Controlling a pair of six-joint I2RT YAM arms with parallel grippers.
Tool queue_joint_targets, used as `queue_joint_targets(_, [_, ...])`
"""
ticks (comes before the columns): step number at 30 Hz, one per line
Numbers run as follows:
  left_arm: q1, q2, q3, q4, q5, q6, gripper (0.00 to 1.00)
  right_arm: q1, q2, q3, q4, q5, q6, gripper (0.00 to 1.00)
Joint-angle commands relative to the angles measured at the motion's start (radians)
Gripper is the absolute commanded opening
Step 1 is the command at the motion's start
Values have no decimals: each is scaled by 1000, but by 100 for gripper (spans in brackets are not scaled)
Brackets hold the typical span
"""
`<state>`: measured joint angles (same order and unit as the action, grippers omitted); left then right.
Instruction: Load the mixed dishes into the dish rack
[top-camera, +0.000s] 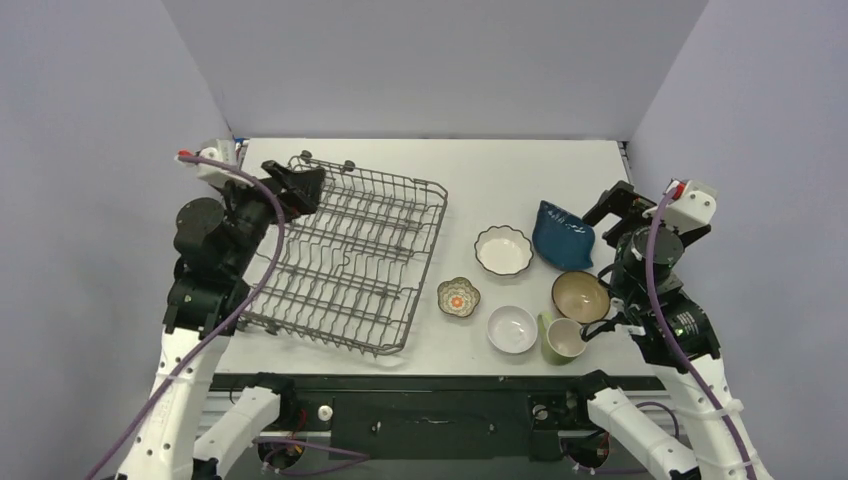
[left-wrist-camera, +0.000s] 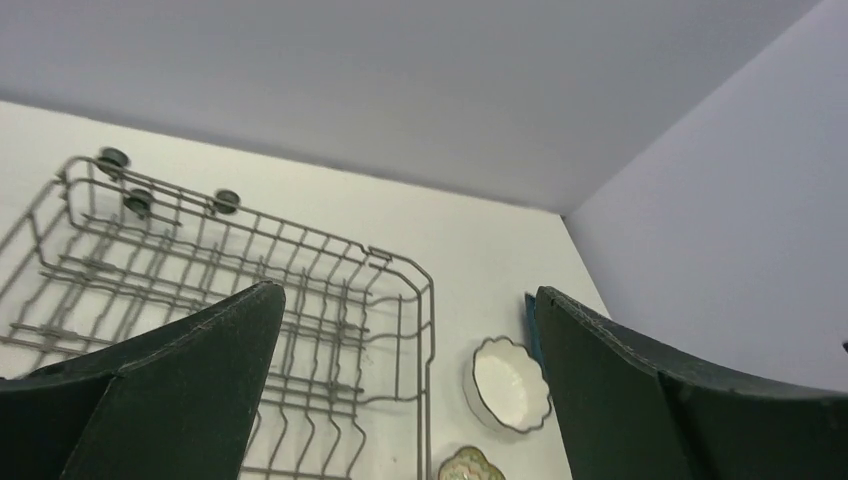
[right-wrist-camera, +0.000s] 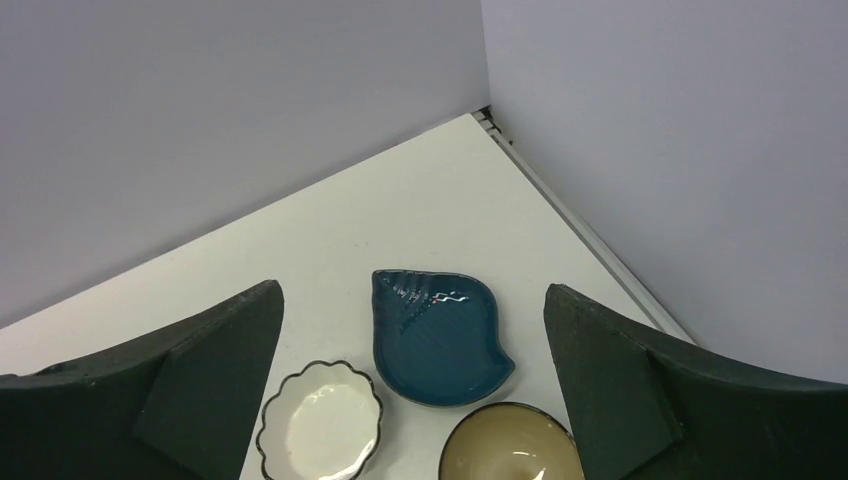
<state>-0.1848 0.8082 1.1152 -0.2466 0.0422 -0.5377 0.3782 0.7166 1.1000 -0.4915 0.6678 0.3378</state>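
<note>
The grey wire dish rack (top-camera: 424, 265) lies on the left half of the table and holds no dishes. To its right stand the white scalloped bowl (top-camera: 503, 250), the dark blue dish (top-camera: 562, 235), the brown bowl (top-camera: 580, 296), the plain white bowl (top-camera: 512, 329), the light green mug (top-camera: 562, 340) and the flower-patterned dish (top-camera: 458, 297). My left gripper (top-camera: 300, 185) is open and empty above the rack's far left corner. My right gripper (top-camera: 610, 208) is open and empty, raised just right of the blue dish.
The left wrist view shows the rack's rim (left-wrist-camera: 428, 340), the scalloped bowl (left-wrist-camera: 510, 385) and the flower dish (left-wrist-camera: 470, 467) between the open gripper (left-wrist-camera: 408, 292). The right wrist view shows the blue dish (right-wrist-camera: 435, 335), scalloped bowl (right-wrist-camera: 320, 420) and brown bowl (right-wrist-camera: 510, 450) below the gripper (right-wrist-camera: 412, 288). Grey walls enclose the table.
</note>
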Motion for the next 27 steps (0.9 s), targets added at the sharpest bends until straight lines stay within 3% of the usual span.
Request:
queue_joint_targets(1, [-165, 104, 50, -106, -11, 9, 96, 11, -29, -22, -13, 30, 20, 99])
queue_joint_targets(5, [-420, 186, 52, -117, -222, 34, 96, 11, -34, -12, -32, -5, 35, 99])
queue_joint_targets(9, [-592, 282, 45, -87, -306, -14, 96, 11, -38, -12, -43, -50, 68, 99])
queue_joint_targets(14, [-836, 455, 78, -93, -526, -44, 96, 11, -68, -26, -56, -51, 95, 99])
queue_joint_targets(22, [-1082, 774, 266, -292, -825, -165, 97, 11, -145, -48, -54, -26, 64, 99])
queue_joint_targets(24, [-1101, 839, 312, -333, -834, -201, 99, 11, -161, -55, -54, -25, 56, 99])
queue_joint_targets(27, [-1109, 899, 327, -330, -803, -217, 92, 12, -176, -63, -58, -34, 44, 99])
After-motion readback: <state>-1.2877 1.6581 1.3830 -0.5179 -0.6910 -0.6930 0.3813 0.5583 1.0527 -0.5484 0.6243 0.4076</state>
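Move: The small white bowl, the likely goal, lies about 39 cm to the left hand's right, 11 cm back and some 35 cm below. At about the same depth, the patterned flower bowl is about 27 cm right and 4 cm back of the hand, the scalloped bowl 37 cm right and 6 cm ahead, the green mug 48 cm right and 14 cm back. From the right hand the small white bowl is about 15 cm left, 8 cm back and 30 cm below. Rightward and down in one quick sweep, the open left hand travels about 30 cm right and 23 cm down, drawing back some 8 cm later on, from above the dish rack towards the small white bowl and flower bowl. Its wrist tips the fingers downward and rolls left side up about 35 degrees. The open right hand eases back about 3 cm. ##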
